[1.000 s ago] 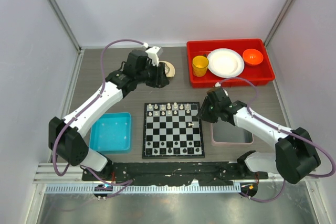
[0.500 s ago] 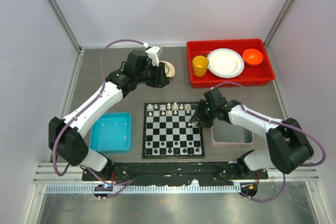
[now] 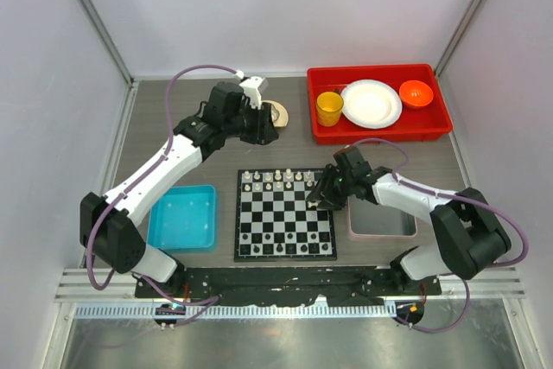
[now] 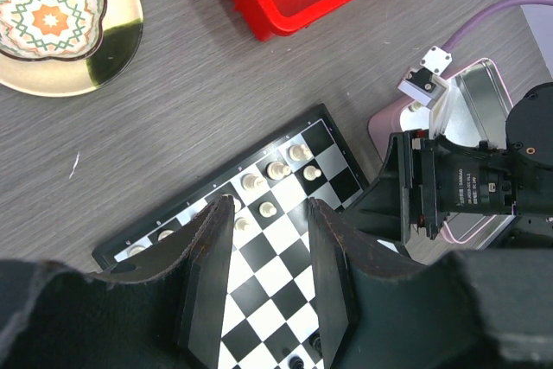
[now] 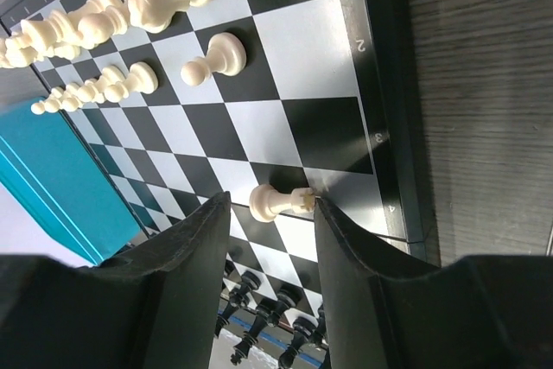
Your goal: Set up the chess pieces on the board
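Observation:
The board lies at mid-table. A row of cream chess pieces stands along its far edge and black pieces along the near edge. My right gripper hovers low over the board's right side, open. In the right wrist view a lone cream rook sits between the fingertips of the right gripper. Its top touches one finger, with a gap on the other side. My left gripper hangs high over the back of the table. The left gripper is open with nothing between its fingers.
At back right a red tray holds a yellow cup, a white plate and an orange bowl. A patterned dish sits beside the left gripper. A blue bin lies left of the board and a grey tray right of it.
My right gripper has moved left from the board's right edge over the lone cream rook, and its jaws have widened. The left arm has not moved.

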Available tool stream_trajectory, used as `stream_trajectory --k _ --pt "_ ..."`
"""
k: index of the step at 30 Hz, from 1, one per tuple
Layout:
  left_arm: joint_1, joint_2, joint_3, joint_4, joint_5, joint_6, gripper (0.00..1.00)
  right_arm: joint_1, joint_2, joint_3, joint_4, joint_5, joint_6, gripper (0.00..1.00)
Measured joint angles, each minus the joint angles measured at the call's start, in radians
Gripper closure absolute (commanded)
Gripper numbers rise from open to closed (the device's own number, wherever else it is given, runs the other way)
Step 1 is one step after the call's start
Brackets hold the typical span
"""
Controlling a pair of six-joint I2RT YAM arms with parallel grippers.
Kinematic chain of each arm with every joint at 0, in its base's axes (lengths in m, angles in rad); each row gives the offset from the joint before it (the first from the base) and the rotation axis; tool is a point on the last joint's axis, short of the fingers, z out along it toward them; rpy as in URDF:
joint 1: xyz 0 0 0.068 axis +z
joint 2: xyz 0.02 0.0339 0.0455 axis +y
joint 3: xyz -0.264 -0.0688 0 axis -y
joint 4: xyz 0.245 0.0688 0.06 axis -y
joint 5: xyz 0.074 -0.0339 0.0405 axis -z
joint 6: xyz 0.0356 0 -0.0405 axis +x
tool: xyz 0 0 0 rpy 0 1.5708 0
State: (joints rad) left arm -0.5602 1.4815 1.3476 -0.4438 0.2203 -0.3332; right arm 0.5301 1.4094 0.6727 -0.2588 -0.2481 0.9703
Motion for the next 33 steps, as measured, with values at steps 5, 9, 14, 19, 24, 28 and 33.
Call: stream_trajectory --k 5,9,14,19,24,28,33 --pt "0.0 0.0 0.0 0.0 0.0 0.0 0.57 0.0 0.012 0.0 0.021 -0.002 0.006 0.57" --pt "0.0 0.0 0.0 0.0 0.0 0.0 0.57 0.0 0.012 -0.004 0.024 0.001 0.006 0.61" --pt "0.0 0.0 0.0 0.0 0.0 0.0 0.57 0.0 0.017 -0.006 0.025 0.006 0.006 0.7" --pt "0.0 0.0 0.0 0.0 0.0 0.0 0.57 0.0 0.028 -0.006 0.028 0.007 0.006 0.77" --pt "0.0 0.0 0.0 0.0 0.0 0.0 0.57 0.0 0.032 -0.006 0.034 0.008 0.005 0.83" --pt "0.0 0.0 0.0 0.0 0.0 0.0 0.57 0.0 0.033 -0.006 0.039 0.008 0.005 0.85" --pt "0.0 0.0 0.0 0.0 0.0 0.0 0.57 0.0 0.031 -0.006 0.042 0.012 -0.003 0.87"
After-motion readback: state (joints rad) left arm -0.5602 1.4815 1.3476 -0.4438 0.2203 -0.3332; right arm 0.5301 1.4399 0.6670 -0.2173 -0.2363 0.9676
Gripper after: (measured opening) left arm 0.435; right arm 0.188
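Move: The fallen white piece lies right between my right hand's open fingertips, about 1 cm below the hand point. The nearest standing white pawn is some 5 cm ahead and 1 cm to the left, with the white knight about 8 cm ahead, also 1 cm left. The nearest black pawn stands roughly 8 cm back, straight behind. From my left hand, the fallen piece is some 12 cm back, 10 cm right and 21 cm down. I close my right fingers around the fallen white piece, from about half open to roughly a fifth, while sinking just under 1 cm and easing about half a centimetre forward. I keep my wrist's slant. My fingertips pinch the piece where it lies on the board, then hold there. ##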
